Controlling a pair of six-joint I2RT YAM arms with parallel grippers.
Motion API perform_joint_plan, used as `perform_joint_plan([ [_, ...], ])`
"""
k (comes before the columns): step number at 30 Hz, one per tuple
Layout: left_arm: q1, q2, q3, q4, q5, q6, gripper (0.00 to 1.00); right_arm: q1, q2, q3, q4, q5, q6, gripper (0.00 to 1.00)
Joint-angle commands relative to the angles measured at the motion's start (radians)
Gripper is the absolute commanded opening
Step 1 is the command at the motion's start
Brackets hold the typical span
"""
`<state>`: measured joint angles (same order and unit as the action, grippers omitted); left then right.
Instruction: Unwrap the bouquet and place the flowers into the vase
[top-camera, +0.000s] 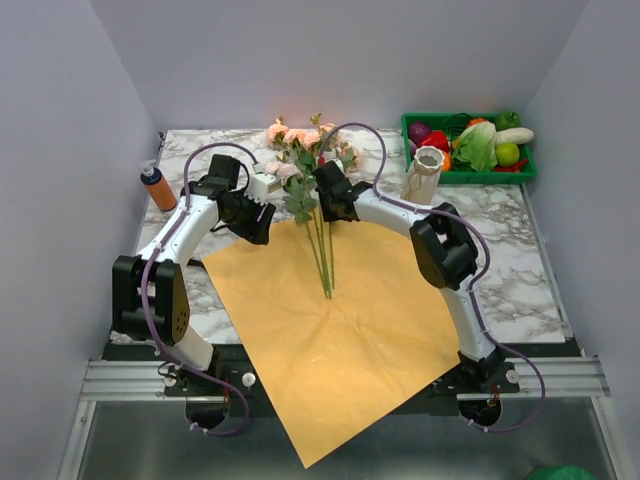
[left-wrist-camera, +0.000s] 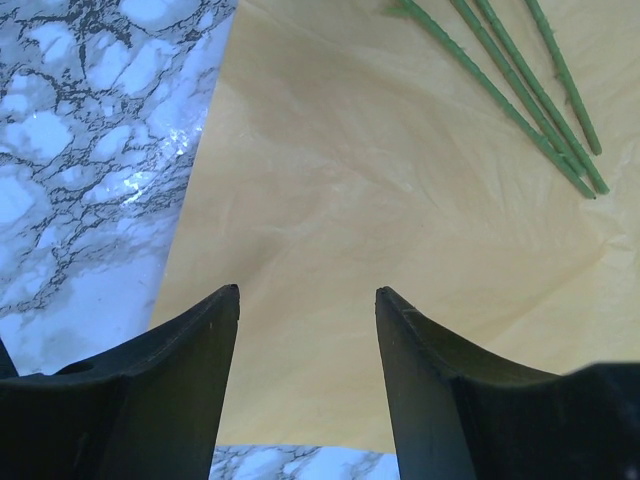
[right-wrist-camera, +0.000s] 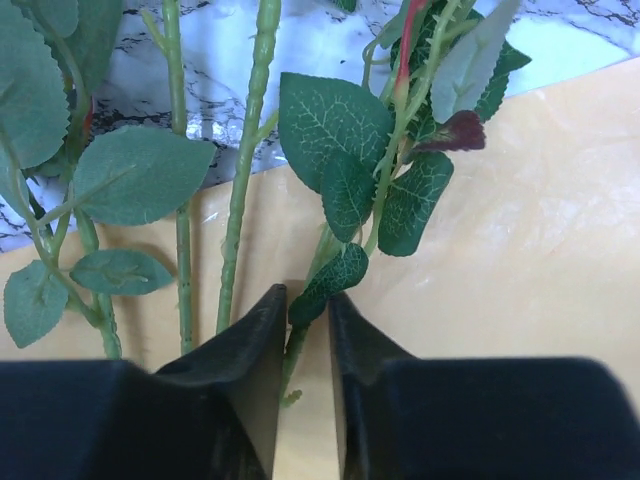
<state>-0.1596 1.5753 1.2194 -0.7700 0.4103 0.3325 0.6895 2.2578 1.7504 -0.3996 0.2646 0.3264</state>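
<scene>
The bouquet lies unwrapped: its orange paper is spread flat on the marble table. The flowers, peach-pink roses, lie with their heads past the paper's far edge and their green stems across it. My right gripper is down at the leafy part, its jaws narrowed on one flower stem and a small leaf. To the left, my left gripper hangs open over the paper's left edge with nothing between its fingers; stem ends show ahead of it. The vase stands at the back right.
A green crate of vegetables sits behind the vase at the back right. An orange bottle with a black cap stands at the far left. A small white block is part of my left wrist. The paper's near corner hangs over the table's front edge.
</scene>
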Motion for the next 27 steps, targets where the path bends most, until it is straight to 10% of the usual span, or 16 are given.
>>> perform_joint_plan([
  [1, 0.018, -0.037, -0.011, -0.025, -0.03, 0.022, 0.65, -0.005, 0.011, 0.032, 0.018, 0.007, 0.02, 0.22],
  [5, 0.025, 0.006, 0.02, -0.081, -0.028, 0.026, 0.65, -0.004, -0.072, -0.002, 0.024, 0.03, 0.028, 0.01],
  [21, 0.061, -0.02, 0.005, -0.112, 0.004, 0.027, 0.67, -0.004, -0.617, -0.182, 0.308, 0.051, -0.156, 0.01],
  [24, 0.063, -0.043, -0.003, -0.107, 0.004, 0.022, 0.97, -0.004, -0.713, -0.197, 0.433, 0.076, -0.264, 0.01],
  [27, 0.066, -0.067, 0.002, -0.103, -0.005, 0.016, 0.99, -0.015, -0.744, -0.154, 0.516, 0.168, -0.407, 0.01],
])
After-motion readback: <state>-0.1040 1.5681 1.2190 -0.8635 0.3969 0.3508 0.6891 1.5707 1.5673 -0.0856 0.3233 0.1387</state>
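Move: The single flower's stem lies right between the right hand's half-open fingertips, only about 1 cm below the hand point. The other stems run some 3 cm to that hand's left, and their blooms lie about 17 cm ahead and 4 cm left. The vase stands roughly 18 cm to its right and 2 cm farther out. From the left hand, the stem's grip spot is about 9 cm ahead, 13 cm right and 9 cm lower. Almost straight up goes the right hand, once its fingers have shut on the leafy stem low over the paper: slowly at first, then fast, some 34 cm, with a slight drift right. As it climbs, the wrist tips the fingers up by about 40 degrees towards level, keeping the pinch. The left hand eases about 3 cm left and back, away from the stems, and opens wide at the end. ##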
